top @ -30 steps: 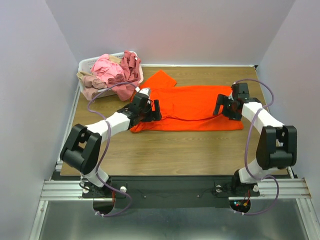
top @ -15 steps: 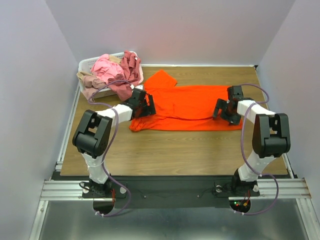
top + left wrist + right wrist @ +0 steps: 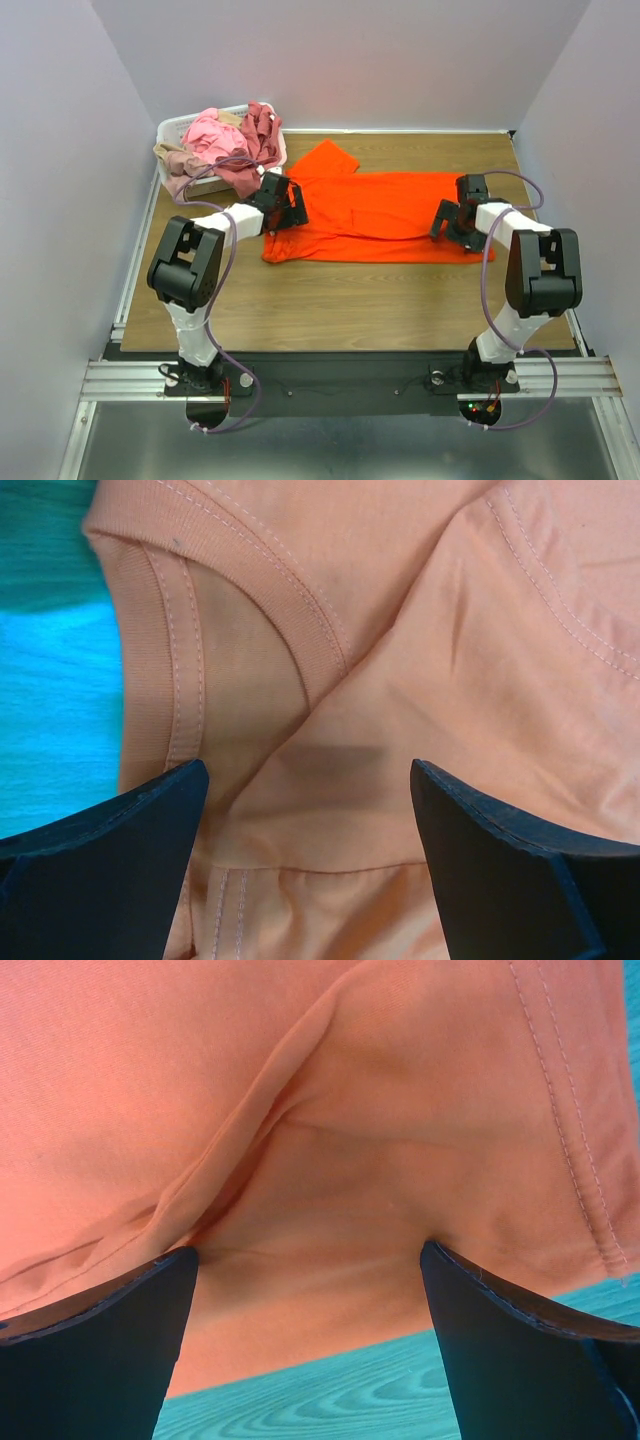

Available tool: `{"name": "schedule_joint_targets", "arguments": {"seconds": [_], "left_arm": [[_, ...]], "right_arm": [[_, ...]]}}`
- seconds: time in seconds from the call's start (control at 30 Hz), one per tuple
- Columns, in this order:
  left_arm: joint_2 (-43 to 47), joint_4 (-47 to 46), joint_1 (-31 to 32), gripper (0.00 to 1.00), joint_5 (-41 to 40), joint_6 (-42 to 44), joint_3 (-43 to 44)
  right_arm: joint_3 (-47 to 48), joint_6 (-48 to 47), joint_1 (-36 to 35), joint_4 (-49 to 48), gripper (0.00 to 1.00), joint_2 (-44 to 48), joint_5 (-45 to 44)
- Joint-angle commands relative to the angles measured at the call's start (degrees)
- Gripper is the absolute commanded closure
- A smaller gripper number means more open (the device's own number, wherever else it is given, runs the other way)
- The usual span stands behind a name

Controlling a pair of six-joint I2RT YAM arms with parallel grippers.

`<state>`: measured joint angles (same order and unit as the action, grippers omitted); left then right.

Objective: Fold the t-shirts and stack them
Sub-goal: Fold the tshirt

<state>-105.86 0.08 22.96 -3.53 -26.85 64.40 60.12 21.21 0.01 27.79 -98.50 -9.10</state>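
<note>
A bright orange t-shirt (image 3: 375, 215) lies spread sideways across the wooden table, one sleeve pointing to the far side. My left gripper (image 3: 290, 212) hovers low over its left end, jaws open. In the left wrist view the ribbed collar (image 3: 170, 650) lies just ahead of the open left gripper (image 3: 310, 810), with nothing held. My right gripper (image 3: 448, 222) is open over the shirt's right end. The right wrist view shows the right gripper (image 3: 310, 1290) straddling a soft fold near the stitched hem (image 3: 570, 1130). Pink (image 3: 215, 135), maroon (image 3: 262, 125) and beige (image 3: 175, 158) t-shirts are heaped at the far left.
The heap of shirts sits in a white lattice basket (image 3: 170, 128) at the table's far left corner. Bare wooden table (image 3: 350, 300) stretches between the orange shirt and the arm bases. Grey walls close in on both sides.
The left arm has folded back and its gripper has slid a little left and farther along the shirt's collar end. The right gripper has shifted slightly nearer. Both jaws stay open.
</note>
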Motion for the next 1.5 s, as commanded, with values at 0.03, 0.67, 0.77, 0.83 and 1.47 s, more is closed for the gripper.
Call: {"name": "schedule_joint_targets", "arguments": {"seconds": [0.03,0.67,0.77,0.83,1.47], "left_arm": [[6.6,2.8,2.3,0.05,0.4,0.0,-1.9],[10.4,4.1,14.2,0.05,-0.7,-6.4,2.7],[6.8,2.7,14.1,0.05,-1.7,-6.0,3.3],[3.4,3.4,13.9,0.05,-2.3,-6.0,4.4],[24.6,1.6,27.3,0.05,-4.6,-27.5,-27.3]], "right_arm": [[-1.5,-0.7,1.0,0.9,0.0,2.1,1.4],[1.1,0.3,1.0,0.6,0.0,7.0,5.1],[1.5,0.4,1.0,-2.2,0.0,4.6,7.9],[1.4,0.9,1.0,-2.6,0.0,2.9,8.8],[-30.6,18.0,1.0,1.6,0.0,34.2,13.2]]}}
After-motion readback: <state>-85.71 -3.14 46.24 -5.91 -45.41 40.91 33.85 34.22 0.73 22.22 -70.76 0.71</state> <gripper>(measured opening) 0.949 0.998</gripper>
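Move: Both open hands rest at cloth level on the part-folded orange tshirt. From the left hand its middle lies roughly 20 cm right and level fore-and-aft; its spread sleeve is about 14 cm ahead and 8 cm right, the laundry basket some 16 cm ahead and 20 cm left. From the right hand the tshirt's middle lies about 20 cm left and 4 cm ahead. Both open hands lift and re-press, the left 10 cm rightward, then drag the tshirt back about 10 cm. ##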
